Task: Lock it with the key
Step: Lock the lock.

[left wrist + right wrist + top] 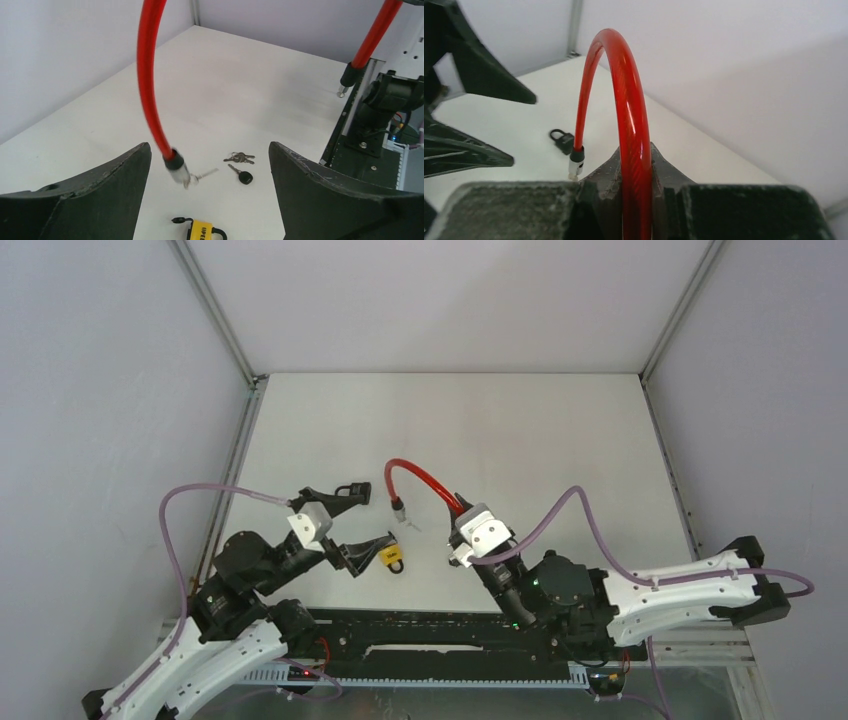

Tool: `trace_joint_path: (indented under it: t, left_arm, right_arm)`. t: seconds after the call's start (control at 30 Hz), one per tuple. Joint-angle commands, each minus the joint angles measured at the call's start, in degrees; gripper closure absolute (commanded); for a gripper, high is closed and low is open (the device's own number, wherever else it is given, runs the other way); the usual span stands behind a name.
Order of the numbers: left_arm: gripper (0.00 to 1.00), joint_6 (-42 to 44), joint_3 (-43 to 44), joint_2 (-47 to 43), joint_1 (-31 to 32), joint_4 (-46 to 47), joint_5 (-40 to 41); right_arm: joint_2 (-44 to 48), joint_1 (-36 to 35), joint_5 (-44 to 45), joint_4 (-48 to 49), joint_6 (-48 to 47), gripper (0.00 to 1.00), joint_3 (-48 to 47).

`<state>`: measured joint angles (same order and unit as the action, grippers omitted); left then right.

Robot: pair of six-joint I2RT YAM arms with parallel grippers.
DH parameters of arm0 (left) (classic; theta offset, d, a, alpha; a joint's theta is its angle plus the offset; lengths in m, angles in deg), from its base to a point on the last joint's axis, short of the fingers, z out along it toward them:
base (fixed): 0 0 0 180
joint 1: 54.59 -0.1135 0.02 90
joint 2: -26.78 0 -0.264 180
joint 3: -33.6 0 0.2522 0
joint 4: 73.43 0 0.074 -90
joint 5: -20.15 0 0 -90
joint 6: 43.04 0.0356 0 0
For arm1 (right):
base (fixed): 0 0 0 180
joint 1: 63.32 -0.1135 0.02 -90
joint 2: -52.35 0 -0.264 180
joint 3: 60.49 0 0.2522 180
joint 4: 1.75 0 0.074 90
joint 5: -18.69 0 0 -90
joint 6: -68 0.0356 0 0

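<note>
A red cable lock [420, 478] arches up from my right gripper [463, 517], which is shut on it; in the right wrist view the cable [631, 100] is pinched between the two fingers. The cable's free end, a black collar and metal head [175, 165], hangs blurred high above the table between the wide-open fingers of my left gripper [209, 147]. A silver key on a ring [207, 174] sits right at that head; I cannot tell whether it is inserted. The left gripper [372, 520] holds nothing.
A yellow padlock [205, 231] lies far below the cable end and the left gripper's near finger [392, 558]. A small key bunch [240, 158] and a black-headed key [244, 176] lie to the right. A black padlock [562, 140] lies farther back.
</note>
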<state>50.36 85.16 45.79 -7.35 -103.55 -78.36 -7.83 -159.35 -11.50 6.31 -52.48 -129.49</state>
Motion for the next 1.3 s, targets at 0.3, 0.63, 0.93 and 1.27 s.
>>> trace_joint_path:
  t: [0.3, 0.63, 0.93, 1.27]
  left_arm:
    - [0.12, -3.0, -10.1, -1.3, 0.0, 10.7, 4.1]
    - [0.18, -0.3, -16.1, 7.1, 0.0, 29.6, 4.3]
    - [0.2, 0.6, -17.1, 13.7, 0.0, 40.2, -0.2]
    - [0.35, 1.3, -17.8, 15.5, -0.1, 40.8, 0.3]
  right_arm:
    - [-4.2, -1.9, 14.5, 28.8, -21.8, 1.0, -7.3]
    - [-3.5, -5.9, 14.1, 31.1, -23.6, 1.0, -8.4]
    - [2.8, -8.4, 8.7, 13.2, -5.1, 1.0, -8.3]
    - [5.3, -10.6, 3.0, 8.2, -0.6, 1.0, -8.3]
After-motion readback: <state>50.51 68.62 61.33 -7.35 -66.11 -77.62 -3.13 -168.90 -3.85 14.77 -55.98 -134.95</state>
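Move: The silver end of the red cable, hanging from the right gripper, is about 6 cm ahead of the left hand, 4 cm to its right and 10 cm below. On the table some 28 cm beneath that hand, the yellow padlock is 5 cm ahead and 3 cm right, the black padlock 19 cm ahead and 6 cm left, the loose keys 7 cm ahead and 17 cm right. From the right hand, the silver end is 7 cm ahead, 9 cm left and 17 cm down. The right gripper keeps its pinch on the red cable, lifting it about 6.5 cm while going some 4 cm right, first edging forward, then back, its left side rolling up 15 degrees. The open left hand heads for the dangling silver end, forward, right and down about 7 cm, then up again by a couple as its fingers start narrowing around it, not yet gripping. ##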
